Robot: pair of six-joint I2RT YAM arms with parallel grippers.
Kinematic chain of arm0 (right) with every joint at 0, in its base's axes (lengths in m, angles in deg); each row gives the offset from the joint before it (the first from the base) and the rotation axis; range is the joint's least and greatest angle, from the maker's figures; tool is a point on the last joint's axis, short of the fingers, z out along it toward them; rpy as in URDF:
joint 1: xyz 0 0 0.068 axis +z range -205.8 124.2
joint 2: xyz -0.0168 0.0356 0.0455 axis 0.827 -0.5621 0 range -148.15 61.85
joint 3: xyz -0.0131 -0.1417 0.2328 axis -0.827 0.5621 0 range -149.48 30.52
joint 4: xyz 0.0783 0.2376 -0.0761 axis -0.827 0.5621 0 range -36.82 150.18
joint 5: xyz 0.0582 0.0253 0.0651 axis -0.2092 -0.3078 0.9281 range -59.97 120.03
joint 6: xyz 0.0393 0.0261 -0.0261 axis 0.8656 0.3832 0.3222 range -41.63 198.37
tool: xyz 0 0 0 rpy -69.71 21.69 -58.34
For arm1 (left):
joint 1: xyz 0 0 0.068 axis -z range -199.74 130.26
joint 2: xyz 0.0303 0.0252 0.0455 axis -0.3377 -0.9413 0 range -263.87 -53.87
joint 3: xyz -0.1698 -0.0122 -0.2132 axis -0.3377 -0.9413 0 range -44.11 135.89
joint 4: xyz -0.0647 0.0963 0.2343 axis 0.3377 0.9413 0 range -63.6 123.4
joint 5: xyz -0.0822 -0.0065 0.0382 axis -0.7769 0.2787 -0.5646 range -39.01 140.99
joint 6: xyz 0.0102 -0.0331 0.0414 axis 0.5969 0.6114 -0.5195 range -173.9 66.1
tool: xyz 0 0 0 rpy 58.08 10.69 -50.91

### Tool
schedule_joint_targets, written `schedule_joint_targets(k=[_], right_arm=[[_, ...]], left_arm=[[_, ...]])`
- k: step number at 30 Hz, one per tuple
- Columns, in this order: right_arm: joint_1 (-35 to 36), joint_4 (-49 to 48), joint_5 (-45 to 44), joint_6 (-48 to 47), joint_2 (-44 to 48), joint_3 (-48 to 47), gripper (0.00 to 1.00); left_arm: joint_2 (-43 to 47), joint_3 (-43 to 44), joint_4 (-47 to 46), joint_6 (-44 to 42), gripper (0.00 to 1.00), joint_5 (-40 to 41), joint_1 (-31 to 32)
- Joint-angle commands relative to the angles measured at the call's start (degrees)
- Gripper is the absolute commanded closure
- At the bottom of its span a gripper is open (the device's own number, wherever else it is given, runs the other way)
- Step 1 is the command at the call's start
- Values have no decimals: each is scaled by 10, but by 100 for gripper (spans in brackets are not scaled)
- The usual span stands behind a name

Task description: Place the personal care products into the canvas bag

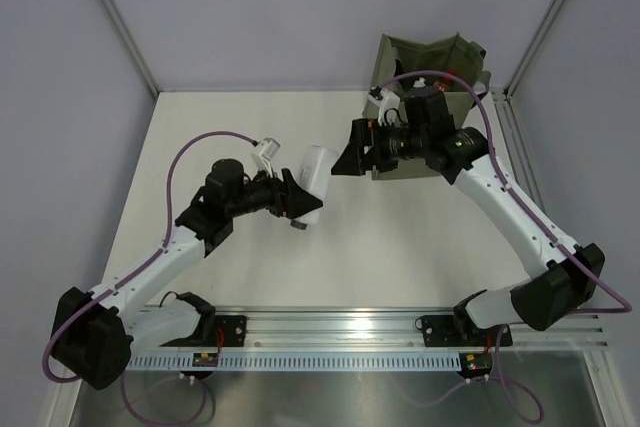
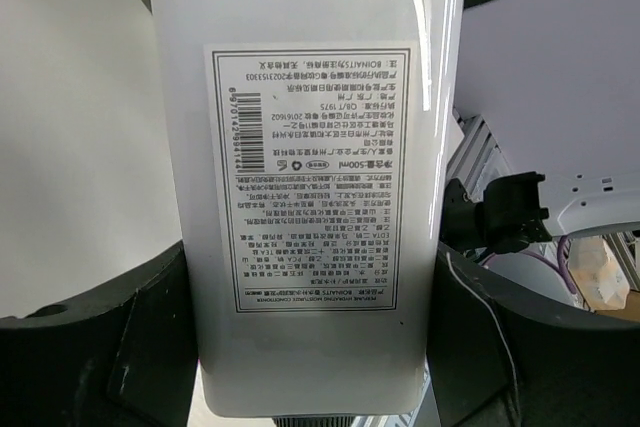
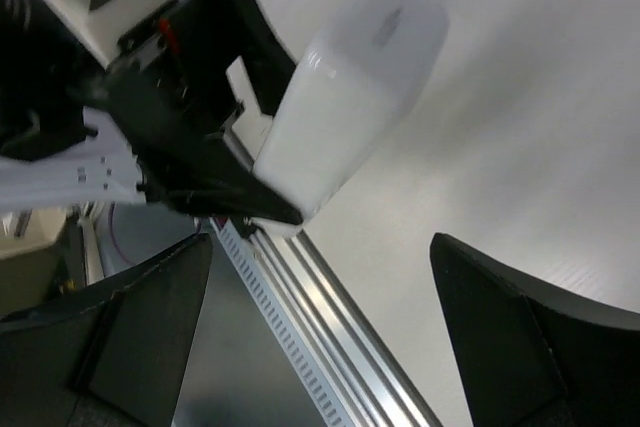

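Observation:
The flat white bottle [image 1: 318, 175] is held off the table in my left gripper [image 1: 297, 195], near the table's middle. In the left wrist view the bottle [image 2: 300, 147] fills the frame with its printed label facing the camera, and the gripper [image 2: 310, 347] is shut on its lower body. My right gripper [image 1: 347, 157] is open and empty, just right of the bottle and facing it. The right wrist view shows the bottle [image 3: 350, 97] ahead of that open gripper [image 3: 320, 337]. The olive-green canvas bag [image 1: 430, 59] stands open at the back right, behind the right arm. Other products are in view inside the bag.
An aluminium rail [image 1: 400, 322] runs along the near table edge and also shows in the right wrist view [image 3: 330, 327]. Grey walls and frame posts [image 1: 115, 17] bound the table. The right arm [image 1: 500, 197] crosses in front of the bag.

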State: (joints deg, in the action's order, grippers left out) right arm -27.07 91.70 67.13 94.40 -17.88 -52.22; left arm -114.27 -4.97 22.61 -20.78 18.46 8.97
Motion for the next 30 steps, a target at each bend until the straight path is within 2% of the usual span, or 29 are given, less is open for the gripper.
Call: schedule_joint_targets(k=[1, 10, 13, 14, 15, 19, 24, 28, 29, 30], right_arm=[[4, -62, -126, 166, -29, -37, 1], [55, -62, -154, 189, -113, -68, 0], [56, -80, -136, 195, -116, -48, 10], [57, -85, -129, 196, -112, -37, 17], [56, -91, -123, 195, -111, -33, 21], [57, -100, -108, 197, -98, -19, 25], [57, -125, -63, 220, -91, -1, 37], [57, -153, -8, 233, -94, 1, 58], [57, -158, 0, 234, -94, 1, 70], [57, -162, 6, 235, -94, 1, 75]], left_arm=[[22, 18, -140, 20, 100, 29, 21], [-6, 29, -162, 37, 100, 43, 51], [-8, 36, -160, 36, 100, 50, 53], [-9, 38, -154, 34, 100, 52, 53], [-11, 38, -154, 32, 100, 53, 53], [-20, 43, -150, 27, 100, 68, 54], [-37, 60, -147, 21, 100, 68, 55], [-55, 77, -141, 17, 99, 60, 59], [-60, 80, -140, 18, 96, 57, 60], [-68, 87, -137, 18, 93, 53, 64]])
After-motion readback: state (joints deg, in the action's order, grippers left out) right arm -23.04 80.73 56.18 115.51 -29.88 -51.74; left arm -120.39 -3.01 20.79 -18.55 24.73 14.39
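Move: My left hand already grips the conditioner bottle near its black cap, base end up, with its middle roughly 2 cm ahead, 1 cm right and 4 cm above. From my open right hand, that middle lies about 3 cm ahead, 8 cm left and 7 cm below. That right gripper waits some 9 cm right of, 1 cm behind and 11 cm above my left hand. The canvas bag stands about 20 cm ahead and 20 cm right of my right hand, its middle some 15 cm lower. I bring my right hand in over the bottle's upturned base: first about 5 cm forward, swinging some 15 degrees clockwise, then left and down about 5 cm, tipping the fingers some 15 degrees further down. Once there, my right fingers close from wide open and pinch the base end's sides, while my left keeps its grip and eases the bottle a couple of centimetres right and slightly down. ##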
